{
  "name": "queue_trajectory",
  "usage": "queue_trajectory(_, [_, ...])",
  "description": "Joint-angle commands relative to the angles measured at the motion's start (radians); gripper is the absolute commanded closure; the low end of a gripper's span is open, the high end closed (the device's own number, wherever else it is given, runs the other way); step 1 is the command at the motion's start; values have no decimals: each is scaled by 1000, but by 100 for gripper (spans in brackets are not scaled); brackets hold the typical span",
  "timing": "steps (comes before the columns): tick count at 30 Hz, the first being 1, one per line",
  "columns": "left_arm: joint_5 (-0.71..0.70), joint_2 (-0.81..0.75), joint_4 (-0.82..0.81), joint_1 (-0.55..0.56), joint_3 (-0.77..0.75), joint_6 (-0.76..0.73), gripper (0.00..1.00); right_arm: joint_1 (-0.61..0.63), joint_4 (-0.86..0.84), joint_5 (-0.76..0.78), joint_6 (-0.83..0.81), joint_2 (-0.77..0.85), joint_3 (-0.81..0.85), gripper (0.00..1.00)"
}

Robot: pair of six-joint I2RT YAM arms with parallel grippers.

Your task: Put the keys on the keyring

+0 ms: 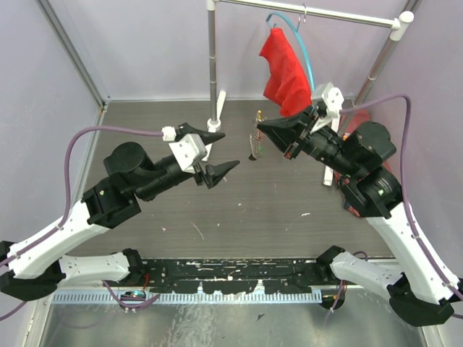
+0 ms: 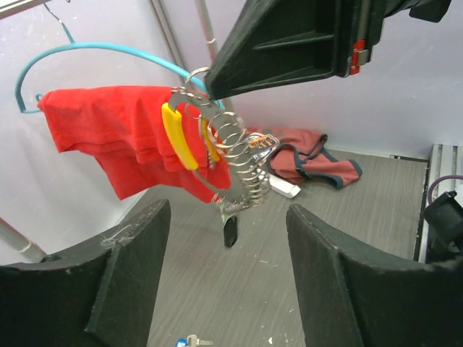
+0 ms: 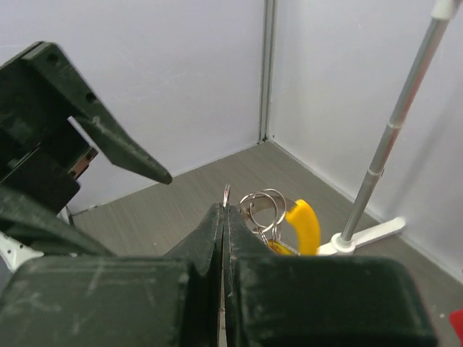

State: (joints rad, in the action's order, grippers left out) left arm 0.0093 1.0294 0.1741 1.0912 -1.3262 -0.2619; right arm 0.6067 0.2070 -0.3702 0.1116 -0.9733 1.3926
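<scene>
The keyring (image 2: 179,135), a thin metal loop with a curved yellow-orange section, hangs in the air from my right gripper (image 3: 225,210), which is shut on its wire. Several small rings and keys (image 2: 239,173) dangle from it, lowest a black-headed key (image 2: 230,231). In the top view the keyring (image 1: 255,142) hangs just below my right gripper (image 1: 262,130). My left gripper (image 2: 228,211) is open, its fingertips short of the dangling bunch. One blue-headed key (image 2: 188,340) lies on the table below.
A red cloth (image 1: 285,71) hangs on a light-blue hanger (image 1: 299,35) from the rail. The rack's pole and white foot (image 1: 215,119) stand just behind the left gripper. A pink and grey garment (image 2: 312,162) lies on the table beyond.
</scene>
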Motion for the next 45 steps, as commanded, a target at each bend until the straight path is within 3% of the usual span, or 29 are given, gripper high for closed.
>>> queue_trajectory(1, [36, -34, -13, 1, -16, 46, 31, -2, -28, -119, -199, 63, -2, 99])
queue_trajectory(7, [27, -49, -105, 1, 0, 59, 40, -1, -4, -234, -311, 103, -20, 99])
queue_trajectory(14, [185, -29, -147, 2, -30, 88, 44, -2, -19, -285, -329, 131, -36, 99])
queue_trajectory(22, [269, 2, -113, 1, -73, 86, 55, -1, -29, -368, -323, 141, -38, 99])
queue_trajectory(29, [321, 30, -102, 2, -103, 90, 57, -1, -40, -421, -299, 137, -31, 99])
queue_trajectory(39, [365, 69, 64, 1, -190, 24, 58, -2, 14, -454, -316, 120, -6, 99])
queue_trajectory(45, [377, 89, 70, 1, -193, 24, 64, -1, 10, -469, -309, 121, -2, 99])
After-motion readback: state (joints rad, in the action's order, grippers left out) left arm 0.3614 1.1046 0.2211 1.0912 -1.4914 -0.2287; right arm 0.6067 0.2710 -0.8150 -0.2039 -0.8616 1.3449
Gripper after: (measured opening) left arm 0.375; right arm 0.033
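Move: The keyring hangs with its keys from the shut right fingers. From the open left gripper, its middle is about 3 cm ahead, 5 cm to the right and 1 cm lower, while the pinching right fingertips are 3 cm ahead, 6 cm right and 5 cm higher. From the right hand, the left gripper is 3 cm back, 6 cm left and 5 cm below; the red cloth is 17 cm ahead, 9 cm right and 5 cm below. Keeping its pinch on the keyring, the right hand draws back about 9 cm, fastest at first, sinks slightly late on and swings some 20 degrees counter-clockwise, also rolling, so its fingers face the left gripper. The left hand first rises and then also draws back, ending about 5.5 cm back, 4 cm up and a little to the right, turning some 20 degrees clockwise as its fingers narrow to roughly half their gap without shutting and its tips come up close to the small ring at the right fingertips. ##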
